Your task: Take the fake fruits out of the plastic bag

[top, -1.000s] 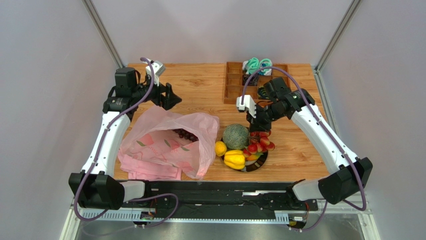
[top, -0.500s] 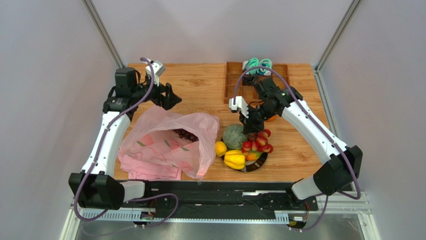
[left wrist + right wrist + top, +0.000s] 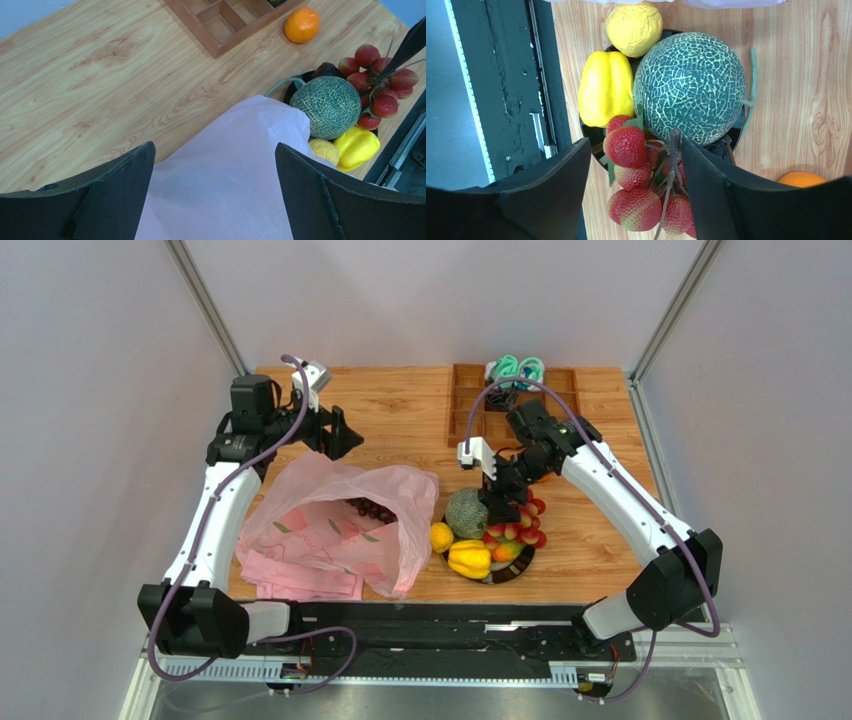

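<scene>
The pink plastic bag (image 3: 330, 525) lies at the left with dark grapes (image 3: 370, 508) in its mouth. On a dark plate (image 3: 520, 570) beside it sit the netted melon (image 3: 688, 85), lemon (image 3: 633, 27) and yellow lobed piece (image 3: 605, 87). The red berries (image 3: 628, 147) lie at the plate's edge between the jaws of my right gripper (image 3: 635, 145), which is opening; their stem leans on one finger. An orange (image 3: 302, 25) rests on the table beyond the plate. My left gripper (image 3: 215, 150) hangs open over the bag's far edge, holding nothing.
A wooden compartment tray (image 3: 470, 405) with teal and black items (image 3: 515, 368) stands at the back. A folded pink cloth (image 3: 300, 582) lies under the bag near the front edge. The black base rail (image 3: 501, 90) runs just beside the plate.
My right gripper moved down a little at the red berries by the plate's edge and is now opening, with them still between its jaws. The left arm has not moved.
</scene>
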Controlling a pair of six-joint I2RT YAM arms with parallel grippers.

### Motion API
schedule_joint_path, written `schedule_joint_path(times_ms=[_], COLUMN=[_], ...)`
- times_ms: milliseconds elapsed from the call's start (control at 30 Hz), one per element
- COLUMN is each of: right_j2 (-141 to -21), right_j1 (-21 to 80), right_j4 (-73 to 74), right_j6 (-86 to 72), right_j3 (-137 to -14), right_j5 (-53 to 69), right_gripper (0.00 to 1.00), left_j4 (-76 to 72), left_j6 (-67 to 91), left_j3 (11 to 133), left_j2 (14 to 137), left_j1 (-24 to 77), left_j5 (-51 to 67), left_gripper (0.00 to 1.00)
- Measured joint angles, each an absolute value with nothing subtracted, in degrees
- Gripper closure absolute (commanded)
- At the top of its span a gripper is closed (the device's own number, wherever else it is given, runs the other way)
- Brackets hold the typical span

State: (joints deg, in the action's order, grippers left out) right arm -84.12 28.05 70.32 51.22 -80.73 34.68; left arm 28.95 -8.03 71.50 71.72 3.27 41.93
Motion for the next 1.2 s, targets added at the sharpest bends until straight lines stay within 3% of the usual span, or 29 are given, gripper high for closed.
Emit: schedule_joint_path(times_ms=[67,167,700,1033,1200], right_j2=[-84.1,-84.1,-83.4,-82.5,-83.0], right_j1=[28.1,28.1,26.3,8.7,6.4], right_j4=[70.3,69.9,67.4,74.2,75.9], right_j6=[51.1,50.6,46.2,55.1,57.0], right_j3=[-80.7,-80.7,-84.1,-70.1,-60.0], right_j5=[34.6,34.6,31.7,17.0,10.5], right_gripper=[0.21,0.00,0.00,0.00,0.00], left_j4=[28.9,28.9,29.0,28.9,28.9], left_j6=[-8.0,-8.0,-8.1,-8.0,-8.0], left_j3=[71.5,71.5,71.5,71.5,71.5], left_j2=[71.9,72.1,72.8,72.8,72.8], left_j1=[3.3,3.3,3.3,3.3,3.3], left_j5=[42.0,42.0,41.9,42.0,42.0], left_gripper=[0.01,0.01,0.01,0.01,0.01])
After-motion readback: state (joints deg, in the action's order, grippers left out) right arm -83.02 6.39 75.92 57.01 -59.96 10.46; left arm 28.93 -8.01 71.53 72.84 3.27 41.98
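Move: The red fruit bunch that the right hand is letting go of hangs or rests over the plate, its middle about 4 cm right of that hand and 8 cm below, level with it forward. The melon is 5 cm left, 3 cm ahead and 10 cm below; the yellow pepper 5 cm left, 6 cm back and 13 cm down; the orange 11 cm right and 16 cm ahead, 14 cm down. From the left hand the bunch lies some 37 cm right, 13 cm back and 18 cm below. The right hand spreads its half-open fingers fully to free the bunch, then eases up and forward by 2 to 3 cm, clear of the plate. It then sweeps fast to the right, nearly 20 cm, dropping about 12 cm and drawing back some 7 cm towards the bunch beside the plate, while the wrist rolls about 30 degrees, with some clockwise turn, to point the open fingers almost straight down over the fruit. ##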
